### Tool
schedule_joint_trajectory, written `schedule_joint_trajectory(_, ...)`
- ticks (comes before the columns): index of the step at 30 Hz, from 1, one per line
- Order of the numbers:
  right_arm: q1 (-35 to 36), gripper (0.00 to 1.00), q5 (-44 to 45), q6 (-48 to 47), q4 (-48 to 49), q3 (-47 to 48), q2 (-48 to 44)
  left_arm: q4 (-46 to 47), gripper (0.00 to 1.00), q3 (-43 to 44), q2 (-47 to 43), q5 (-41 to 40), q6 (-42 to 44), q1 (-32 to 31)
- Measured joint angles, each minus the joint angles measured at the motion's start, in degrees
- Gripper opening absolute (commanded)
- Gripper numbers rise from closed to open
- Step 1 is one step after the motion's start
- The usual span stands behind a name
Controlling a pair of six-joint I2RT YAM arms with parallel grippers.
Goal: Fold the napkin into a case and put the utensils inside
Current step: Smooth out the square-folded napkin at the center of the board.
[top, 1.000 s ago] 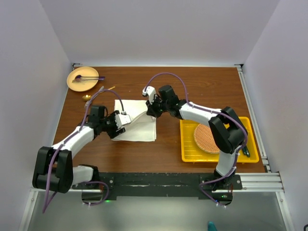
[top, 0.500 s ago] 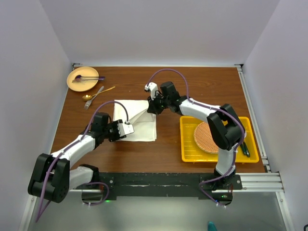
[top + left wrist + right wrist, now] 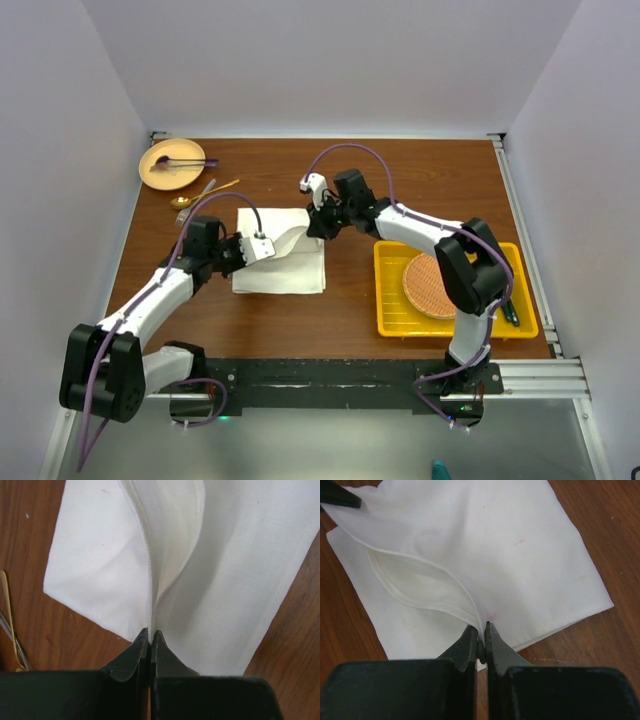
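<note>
The cream-white napkin [image 3: 290,275] lies folded on the brown table, its top layer lifted along a seam. My left gripper [image 3: 262,247] is shut on that layer's near-left edge; in the left wrist view the napkin [image 3: 225,580] rises from the shut left gripper [image 3: 150,632]. My right gripper [image 3: 316,228] is shut on the near-right corner of the same layer, and in the right wrist view the napkin [image 3: 510,555] spreads beyond the shut right gripper [image 3: 481,629]. A gold spoon and a silver fork lie on the table left of the cloth; both utensils show at the left wrist view's edge.
A tan plate [image 3: 160,175] with a purple utensil [image 3: 178,160] sits at the far left corner. At the right stands a yellow tray [image 3: 390,310] holding a round woven orange mat [image 3: 430,285] and dark green-handled utensils [image 3: 510,312].
My left gripper has moved up to the napkin's left edge and gone from open to shut on the lifted layer. The right gripper has kept its hold and hardly moved.
</note>
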Motion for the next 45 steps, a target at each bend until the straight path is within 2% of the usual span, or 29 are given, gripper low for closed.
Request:
schedule_joint_trajectory(5, 0.0, 0.00, -0.9, -2.1, -1.4, -0.3, -3.6, -4.9, 0.00, 4.5, 0.0, 1.9, 0.5, 0.7)
schedule_joint_trajectory(14, 1.3, 0.00, -3.5, -5.2, -2.8, -3.8, -6.4, -12.1, 0.00, 5.6, 0.5, 3.8, 3.5, 0.7)
schedule_joint_trajectory(30, 3.7, 0.00, -3.8, -12.5, -6.6, -6.8, -4.5, -14.5, 0.00, 4.3, 2.4, 3.3, 6.4, 1.0)
schedule_joint_trajectory(39, 3.6, 0.00, -4.2, -13.4, -10.3, -5.2, -6.1, -19.3, 0.00, 10.5, 1.9, 3.6, 6.4, 1.1)
schedule_joint_trajectory(45, 3.5, 0.00, -4.2, -14.4, -11.3, -5.2, -7.1, -21.0, 0.00, 9.9, 1.4, 4.2, 7.1, 1.1)
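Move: Both grippers already pinch the lifted upper-layer edge of the square-folded napkin. Its middle lies about 9 cm right, 3 cm ahead and 5 cm below the left gripper, and about 8 cm left, 4 cm back and 7 cm below the right one. The gold spoon is some 17 cm ahead and 8 cm left of the left gripper; the yellow tray's middle is roughly 33 cm right and 14 cm back from the right one. Keep both grippers shut on the raised napkin edge and flick it up, the right by 4 cm, the left by 2. Then draw it back and down towards the napkin's near side, the right travelling about 7 cm back while turning some 15 degrees counter-clockwise, the left only about 3 cm. Lift both again by 2 to 3 cm, the left easing slightly down at the end. ##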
